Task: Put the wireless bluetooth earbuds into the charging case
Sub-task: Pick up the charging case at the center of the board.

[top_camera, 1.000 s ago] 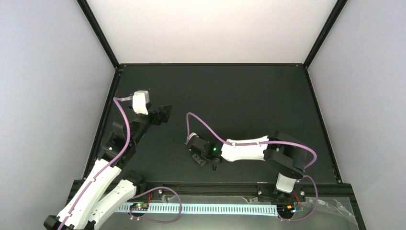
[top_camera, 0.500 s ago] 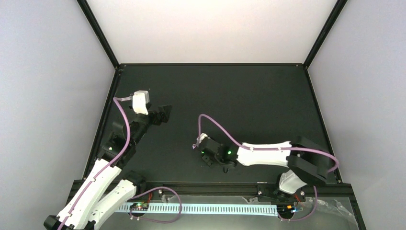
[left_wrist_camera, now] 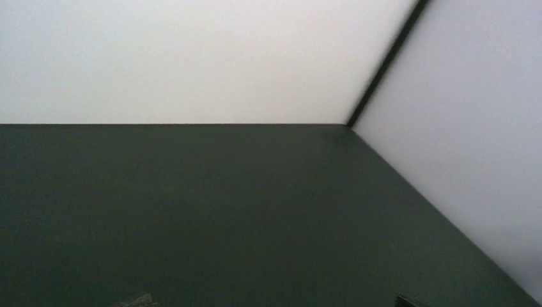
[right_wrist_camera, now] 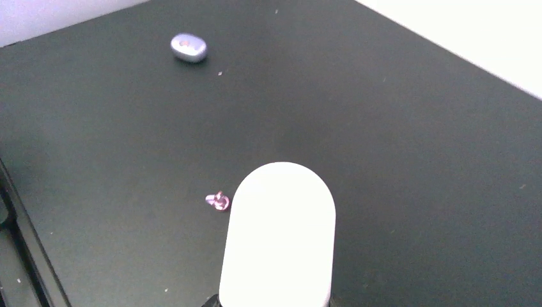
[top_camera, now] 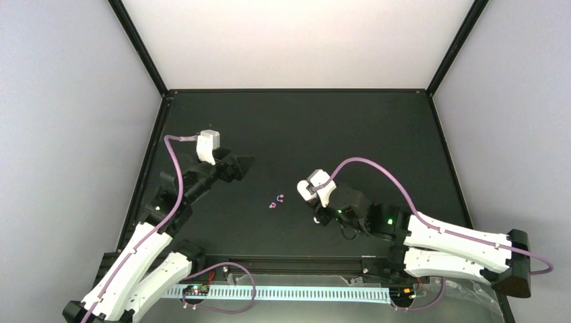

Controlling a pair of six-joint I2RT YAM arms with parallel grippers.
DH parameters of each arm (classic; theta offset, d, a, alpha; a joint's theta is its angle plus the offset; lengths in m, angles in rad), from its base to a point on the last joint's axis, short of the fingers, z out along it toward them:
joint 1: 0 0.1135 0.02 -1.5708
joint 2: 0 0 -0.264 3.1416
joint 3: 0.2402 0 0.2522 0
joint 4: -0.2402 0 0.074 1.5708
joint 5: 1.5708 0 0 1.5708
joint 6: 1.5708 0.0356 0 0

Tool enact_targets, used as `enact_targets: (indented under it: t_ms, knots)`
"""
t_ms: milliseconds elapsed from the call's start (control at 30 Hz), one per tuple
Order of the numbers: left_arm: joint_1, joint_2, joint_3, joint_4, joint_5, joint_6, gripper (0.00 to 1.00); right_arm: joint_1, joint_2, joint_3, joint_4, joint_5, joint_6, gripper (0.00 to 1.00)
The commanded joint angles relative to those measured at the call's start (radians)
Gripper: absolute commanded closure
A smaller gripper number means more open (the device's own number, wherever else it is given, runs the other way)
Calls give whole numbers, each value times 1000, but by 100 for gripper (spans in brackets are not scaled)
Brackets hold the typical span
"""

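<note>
The charging case, a glossy white pill shape with its lid closed, fills the lower middle of the right wrist view. My right gripper is shut on its lower end, low over the table's front middle. The earbuds lie as two tiny pale-pink specks close together on the black table, a short way left of that gripper. One bud shows just left of the case. My left gripper hangs open and empty at the left, apart from the earbuds.
A small lavender oval object lies farther off on the black table; I cannot tell what it is. The table's near rail runs along the left of the right wrist view. White walls enclose the table.
My right arm has folded back to the right, carrying its gripper rightward; the two earbuds now show where it was. My left gripper has shifted slightly right.
</note>
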Motion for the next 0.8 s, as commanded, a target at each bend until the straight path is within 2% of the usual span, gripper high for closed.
enact_targets:
  t_ms: [0,100,167,333,467,767]
  knots:
    - [-4,55,66,34,391,-49,1,5,-62,78,-97,77,-120,65]
    - [-14,91,64,90,584,-93,1,8,-99,111,-128,91,-178,65]
    - [-39,112,64,88,636,-64,1,10,-112,124,-145,108,-212,65]
    - [-150,166,107,28,615,11,1,15,-126,116,-140,144,-305,65]
    - [-264,212,146,5,528,71,1,25,-114,119,-134,170,-353,65]
    - [-285,334,206,32,462,48,1,93,-128,115,-107,274,-432,65]
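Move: In the right gripper already, the white charging case sticks out about 1 cm ahead and 1 cm left of that hand, 1 cm below it. From the open left hand the case lies roughly 18 cm right, 8 cm back and 10 cm lower. The left gripper is some 9 cm ahead, 19 cm left and 10 cm above the right hand. From the right hand, the purple earbuds lie about 5 cm ahead, 10 cm left and the white earbuds 3 cm right, 1 cm ahead, both 19 cm below. Swinging in towards the held case, the wide-open left hand travels about 15 cm right and 8 cm back, staying level, and turns some 45 degrees clockwise. The right hand keeps its pinch on the case and lifts it about 6 cm, drifting 3 cm right, then holds that height while rolling counter-clockwise as seen from behind the hand, by about 20 degrees. ##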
